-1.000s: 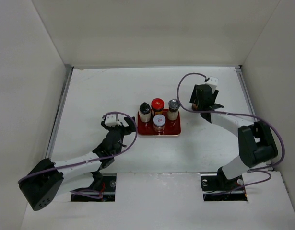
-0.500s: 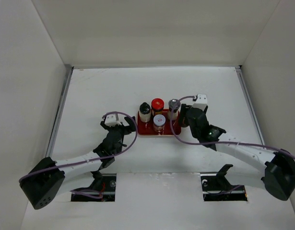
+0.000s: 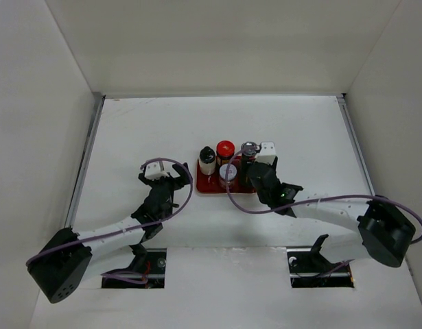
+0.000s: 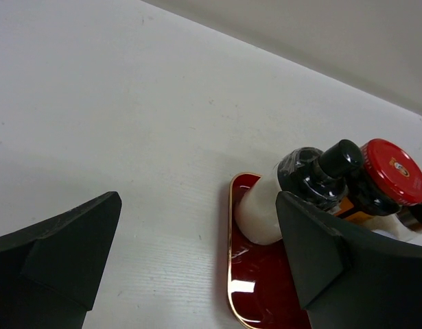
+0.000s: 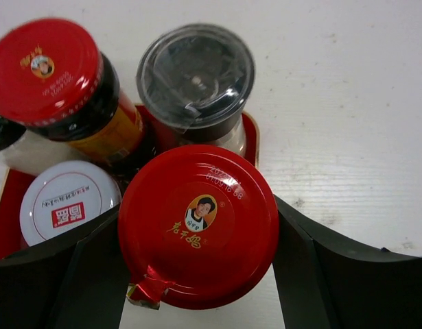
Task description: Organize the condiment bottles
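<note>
A red tray [image 3: 214,186] carries several condiment bottles: a black-capped white one [image 3: 208,156], a red-capped one [image 3: 226,148], a white-lidded one [image 3: 228,171] and a grey-capped one [image 3: 249,149]. My right gripper [image 3: 253,174] is at the tray's near right corner. In the right wrist view that gripper [image 5: 197,271] is shut on a second red-capped jar [image 5: 198,223], next to the grey cap [image 5: 195,72] and white lid [image 5: 68,209]. I cannot tell whether the held jar rests on the tray. My left gripper [image 3: 171,184] stands open left of the tray, with nothing between its fingers [image 4: 60,253].
The tray's gold-rimmed left edge [image 4: 231,274] lies just ahead of my left gripper's right finger. White walls enclose the table on the left, back and right. The right arm's purple cable [image 3: 320,200] loops over the table near the tray's front.
My right arm has swung from the back right to the tray's right side with the red-capped jar. My left gripper has opened wider and drawn slightly left, away from the tray.
</note>
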Motion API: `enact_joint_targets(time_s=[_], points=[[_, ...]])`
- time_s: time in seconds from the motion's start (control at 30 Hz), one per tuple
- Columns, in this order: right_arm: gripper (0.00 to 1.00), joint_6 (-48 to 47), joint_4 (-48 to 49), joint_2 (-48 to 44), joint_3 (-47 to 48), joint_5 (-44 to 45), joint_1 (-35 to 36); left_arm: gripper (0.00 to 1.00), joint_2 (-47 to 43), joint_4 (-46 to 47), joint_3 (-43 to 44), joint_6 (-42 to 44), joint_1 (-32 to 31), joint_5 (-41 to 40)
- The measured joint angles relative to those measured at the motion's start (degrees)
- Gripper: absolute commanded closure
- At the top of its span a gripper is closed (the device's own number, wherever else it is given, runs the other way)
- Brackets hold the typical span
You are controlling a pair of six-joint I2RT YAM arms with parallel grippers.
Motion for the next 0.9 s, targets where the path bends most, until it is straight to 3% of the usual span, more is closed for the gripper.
enact_joint_targets(time_s=[0.13,0.3,0.43,0.6,0.73,0.9], points=[[0.31,-0.1,2.7,3.2,0.2,0.6,1.0,0.0,0.6,0.0,0.0,-0.2,0.1,0.0],[0.0,0.3,4.4,3.6,0.2,1.5,1.3,0.0,0.2,-0.6,0.0,-0.7,0.0,0.7],[0.0,0.3,4.2,0.5,0.2,3.2,2.2,0.0,-2.3,-5.4,1.2,-1.5,-0.3,0.9],[0.0,0.0,2.1,-10.5,0.2,4.3,1.1,0.0,-2.8,-15.6,7.5,-3.2,0.2,0.9],[0.0,0.2,2.4,-16.1,0.0,4.4,-6.0,0.0,0.1,-23.9,14.2,-5.0,0.1,0.9],[0.0,3.0,4.7,-16.2,-5.6,4.9,-13.8,0.0,1.9,-30.3,17.9,-6.2,-1.2,1.2]])
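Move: The right hand still holds the red-lidded condiment bottle. Its place, the tray's near-right corner, lies about 1 cm left and 2 cm below, level fore and aft. From that hand the grey-lidded shaker stands some 7 cm ahead and 1 cm left, the white-lidded jar 9 cm left and level, and the other red-lidded bottle 7 cm ahead and 10 cm left. From the left hand, the corner is roughly 31 cm right, 1 cm ahead and slightly below. Slightly left and down, by about 1 cm each, the right hand eases the held red-lidded bottle into the tray's near-right corner, then opens wide and lets go. It rises steeply, swings about 12 cm right, away from the tray, with the fingers tipping up and turning clockwise, then sinks a little. The left hand, empty and open, shifts slightly right and up and tips down. ##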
